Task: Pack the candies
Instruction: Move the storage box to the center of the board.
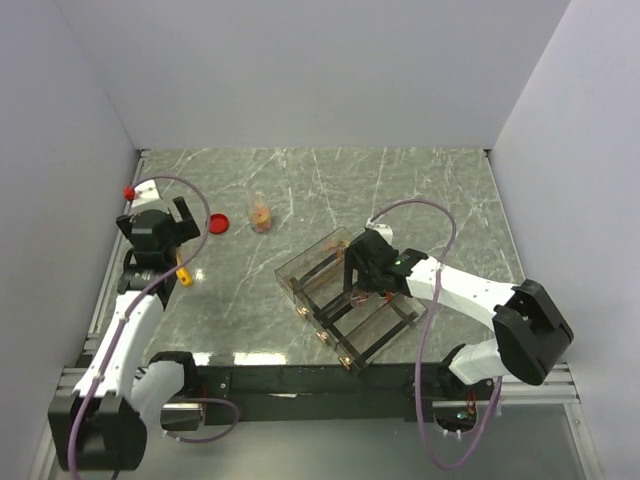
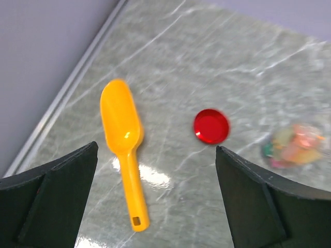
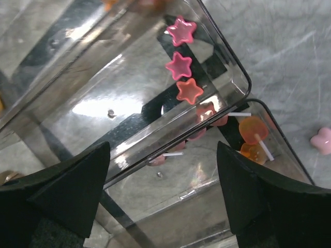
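A small clear cup of candies [image 1: 261,216] stands on the marble table; it shows blurred as pink, orange and green candies [image 2: 297,144] at the right of the left wrist view. My left gripper [image 1: 156,222] [image 2: 155,206] is open and holds nothing, hovering above the yellow scoop [image 2: 124,139] [image 1: 183,270], which lies flat on the table. My right gripper [image 1: 358,262] [image 3: 163,191] is open over the clear compartment box [image 1: 345,300] [image 3: 129,103]. Pink star candies [image 3: 179,64] and orange lollipops [image 3: 252,129] lie inside the box. One pink candy [image 3: 323,139] lies on the table beside it.
A flat red lid [image 1: 217,222] [image 2: 211,125] lies between the scoop and the candy cup. A small red part [image 1: 129,191] sits on my left wrist. The table's metal edge rail [image 2: 67,93] runs close along the scoop's left side.
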{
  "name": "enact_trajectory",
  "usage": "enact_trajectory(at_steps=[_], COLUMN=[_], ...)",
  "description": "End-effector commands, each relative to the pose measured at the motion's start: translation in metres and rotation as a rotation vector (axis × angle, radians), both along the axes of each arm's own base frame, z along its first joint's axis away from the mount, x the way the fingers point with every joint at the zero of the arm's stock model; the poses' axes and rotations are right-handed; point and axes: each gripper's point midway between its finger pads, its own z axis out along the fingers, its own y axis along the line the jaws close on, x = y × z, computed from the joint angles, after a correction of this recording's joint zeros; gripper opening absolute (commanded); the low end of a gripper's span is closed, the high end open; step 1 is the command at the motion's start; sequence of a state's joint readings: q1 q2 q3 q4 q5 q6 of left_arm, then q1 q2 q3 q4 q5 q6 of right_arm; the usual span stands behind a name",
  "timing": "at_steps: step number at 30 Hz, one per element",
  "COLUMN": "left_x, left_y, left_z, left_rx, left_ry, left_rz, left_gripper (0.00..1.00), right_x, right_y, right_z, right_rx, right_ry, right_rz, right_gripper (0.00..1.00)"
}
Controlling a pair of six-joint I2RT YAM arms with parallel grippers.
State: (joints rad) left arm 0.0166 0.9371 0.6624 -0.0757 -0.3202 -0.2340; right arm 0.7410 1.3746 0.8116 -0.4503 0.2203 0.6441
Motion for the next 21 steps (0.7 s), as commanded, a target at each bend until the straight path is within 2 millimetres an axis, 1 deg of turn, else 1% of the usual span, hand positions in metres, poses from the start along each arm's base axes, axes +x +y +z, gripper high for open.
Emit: enact_trajectory(at_steps=[1, 2, 4, 5, 6, 8, 9, 10, 11, 12, 14, 15, 17, 18, 20, 21], left_x=[-0.011, -0.013, -0.023, -0.025, -0.029, -0.032, -0.035, -0.036, -0.037, -0.039, -0.039, -0.039, -0.04, -0.039, -0.038, -0.037], left_y=[-0.006, -0.017, -0.017, -0.024, -0.026, -0.035, -0.036, -0.037, -0.04, -0.042, -0.046, -0.047, -0.049, -0.05, -0.053, -0.056], left_z=[0.047, 0.051, 0.062, 0.064, 0.068, 0.072, 0.075, 0.076, 0.077, 0.077, 0.078, 0.078, 0.079, 0.078, 0.077, 0.075], left_rx=[0.087, 0.101, 0.133, 0.134, 0.135, 0.148, 0.152, 0.157, 0.158, 0.155, 0.155, 0.154, 0.153, 0.154, 0.152, 0.149], left_ry=[-0.118, -0.133, -0.176, -0.192, -0.217, -0.233, -0.245, -0.25, -0.256, -0.266, -0.268, -0.269, -0.275, -0.274, -0.271, -0.268], left_rz=[0.004, -0.025, -0.008, -0.03, -0.037, -0.076, -0.079, -0.083, -0.092, -0.099, -0.117, -0.119, -0.126, -0.134, -0.149, -0.166], left_gripper=[0.99, 0.99, 0.99, 1.0, 0.99, 0.99, 1.0, 0.99, 0.99, 0.99, 0.99, 1.0, 0.99, 1.0, 0.99, 1.0], right_x=[0.004, 0.006, 0.01, 0.01, 0.012, 0.018, 0.022, 0.024, 0.029, 0.032, 0.039, 0.041, 0.047, 0.053, 0.063, 0.07], right_y=[-0.003, -0.004, -0.002, -0.001, 0.0, 0.001, -0.002, -0.003, -0.007, -0.009, -0.015, -0.018, -0.023, -0.03, -0.034, -0.043], right_z=[-0.004, -0.003, -0.003, -0.004, -0.004, -0.006, -0.006, -0.007, -0.007, -0.006, -0.009, -0.009, -0.011, -0.011, -0.01, -0.01], right_rx=[-0.004, -0.01, -0.009, -0.007, -0.009, -0.03, -0.053, -0.072, -0.083, -0.091, -0.099, -0.105, -0.109, -0.121, -0.128, -0.145], right_ry=[-0.002, -0.009, -0.009, -0.007, -0.008, -0.008, -0.018, -0.014, -0.015, -0.018, -0.017, -0.021, -0.018, -0.021, -0.034, -0.035], right_rz=[-0.106, -0.116, -0.135, -0.136, -0.142, -0.146, -0.154, -0.156, -0.169, -0.173, -0.195, -0.194, -0.201, -0.198, -0.192, -0.182], right_gripper=[0.88, 0.87, 0.83, 0.81, 0.76, 0.69, 0.61, 0.56, 0.51, 0.45, 0.39, 0.35, 0.29, 0.25, 0.22, 0.2])
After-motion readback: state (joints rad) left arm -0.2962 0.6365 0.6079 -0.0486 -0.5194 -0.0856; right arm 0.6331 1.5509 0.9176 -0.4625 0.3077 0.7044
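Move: Just under the right hand's open fingers lies the storage box, its middle about 5 cm to the left, level fore and aft and some 4 cm lower. The star candies in its middle compartment sit about 5 cm ahead and 1 cm left; the lollipops in the near-right compartment are 2 cm ahead and 3 cm right, and a loose pink star about 2 cm ahead, 9 cm right. From the left hand the box lies roughly 40 cm right, 10 cm back and well below. Sinking about 1.5 cm with its fingers astride the wall between the star and lollipop compartments, the right hand closes and pinches that wall's rim, then drags it some 4 cm forward and 2 cm right while turning about 10 degrees clockwise. The empty left hand rises 7 cm, drawing right and back, fingers tipping up and staying open. ##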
